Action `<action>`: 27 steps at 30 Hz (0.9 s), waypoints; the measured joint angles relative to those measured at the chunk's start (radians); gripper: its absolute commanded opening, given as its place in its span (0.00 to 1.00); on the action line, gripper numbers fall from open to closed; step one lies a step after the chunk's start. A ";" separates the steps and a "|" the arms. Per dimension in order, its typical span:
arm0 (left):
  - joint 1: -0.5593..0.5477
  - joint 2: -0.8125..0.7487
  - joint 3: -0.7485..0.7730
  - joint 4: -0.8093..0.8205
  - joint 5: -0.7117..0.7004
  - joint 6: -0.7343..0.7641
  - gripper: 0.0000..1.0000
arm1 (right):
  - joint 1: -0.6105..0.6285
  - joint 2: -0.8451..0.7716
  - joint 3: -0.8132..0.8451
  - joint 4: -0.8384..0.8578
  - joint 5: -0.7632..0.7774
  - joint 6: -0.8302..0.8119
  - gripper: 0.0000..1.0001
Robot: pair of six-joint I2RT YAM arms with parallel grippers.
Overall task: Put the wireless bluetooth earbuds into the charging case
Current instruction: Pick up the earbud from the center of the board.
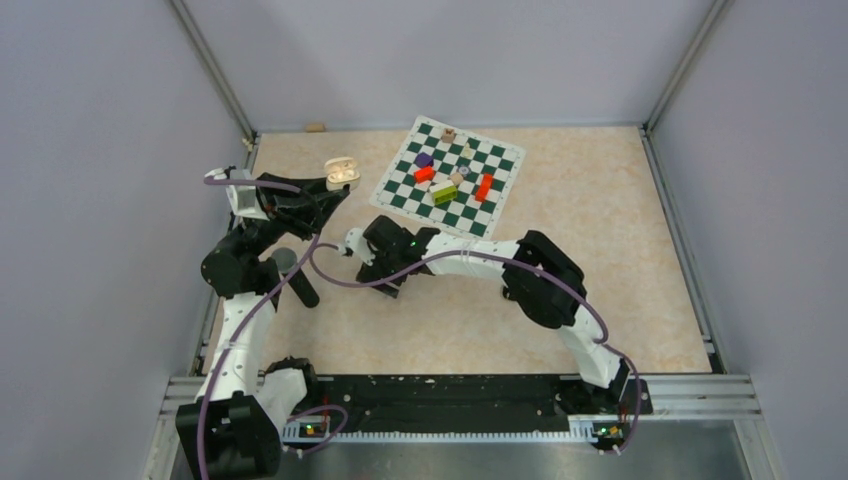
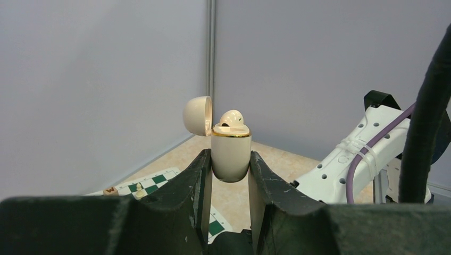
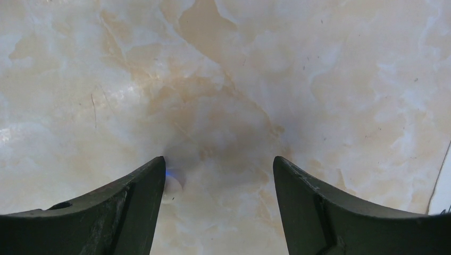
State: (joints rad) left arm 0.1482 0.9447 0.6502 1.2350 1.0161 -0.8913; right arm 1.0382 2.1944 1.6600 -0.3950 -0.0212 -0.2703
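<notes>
The charging case (image 2: 231,155) is cream with a gold rim, not black. My left gripper (image 2: 230,164) is shut on its lower body and holds it upright in the air, lid (image 2: 198,115) swung open to the left. One cream earbud (image 2: 232,119) sits in its top. From above the case (image 1: 341,172) hangs left of the chessboard. My right gripper (image 3: 219,172) is open, pointing down close over the table. A small whitish earbud (image 3: 172,187) lies on the table against the inner edge of its left finger (image 3: 139,194).
A green and white chessboard (image 1: 450,175) at the back carries several coloured blocks and small pieces. The frame post and left wall stand close behind the left arm. The right arm (image 1: 480,262) stretches across the table's middle.
</notes>
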 measured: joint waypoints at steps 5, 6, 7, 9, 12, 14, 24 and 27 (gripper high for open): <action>0.001 0.000 0.000 0.000 0.000 0.000 0.00 | -0.028 -0.017 -0.005 -0.042 -0.020 -0.008 0.73; 0.001 0.000 0.000 0.000 0.000 0.000 0.00 | -0.037 -0.021 -0.005 -0.046 -0.025 -0.008 0.73; 0.001 0.000 0.000 0.000 0.000 0.000 0.00 | -0.050 -0.029 -0.006 -0.049 -0.033 -0.008 0.73; 0.002 0.000 0.000 0.000 0.000 0.000 0.00 | -0.081 -0.051 -0.011 -0.048 -0.058 -0.006 0.72; 0.002 0.000 0.000 0.000 0.000 0.000 0.00 | -0.137 -0.096 -0.031 -0.038 -0.117 -0.005 0.72; 0.002 0.000 0.000 0.000 0.000 0.000 0.00 | -0.180 -0.142 -0.073 -0.019 -0.169 -0.003 0.72; 0.007 -0.005 -0.007 0.002 0.009 -0.001 0.00 | -0.248 -0.285 -0.292 0.063 -0.418 -0.007 0.74; 0.007 -0.004 -0.007 0.020 0.016 -0.007 0.00 | -0.248 -0.285 -0.270 0.051 -0.439 -0.012 0.75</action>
State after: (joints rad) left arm 0.1555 0.9409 0.6430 1.2552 1.0325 -0.8982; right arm 0.7898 1.9091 1.3903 -0.3435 -0.4606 -0.2821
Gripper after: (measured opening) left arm 0.326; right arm 0.736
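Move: The loose white earbud lies on the table about 3 cm back and 1 cm to the right of my right hand, just below it by the nearer fingertip. A dark upright bottle stands some 20 cm left and 4 cm back, the black case about 29 cm right and 2 cm back, and the chessboard's middle 25 cm ahead and 14 cm right. From my left hand, holding the open white case, the earbud is about 8 cm right, 3 cm back and 38 cm below. I back off from the earbud instead of closing on it: my right hand goes about 7 cm to the right while rising nearly 6 cm, swinging some 4 cm forward on the way and then back again. My wrist tilts about 20 degrees so the open fingers point more to the left, bringing the earbud into clear view; my left hand keeps hold of the case. ##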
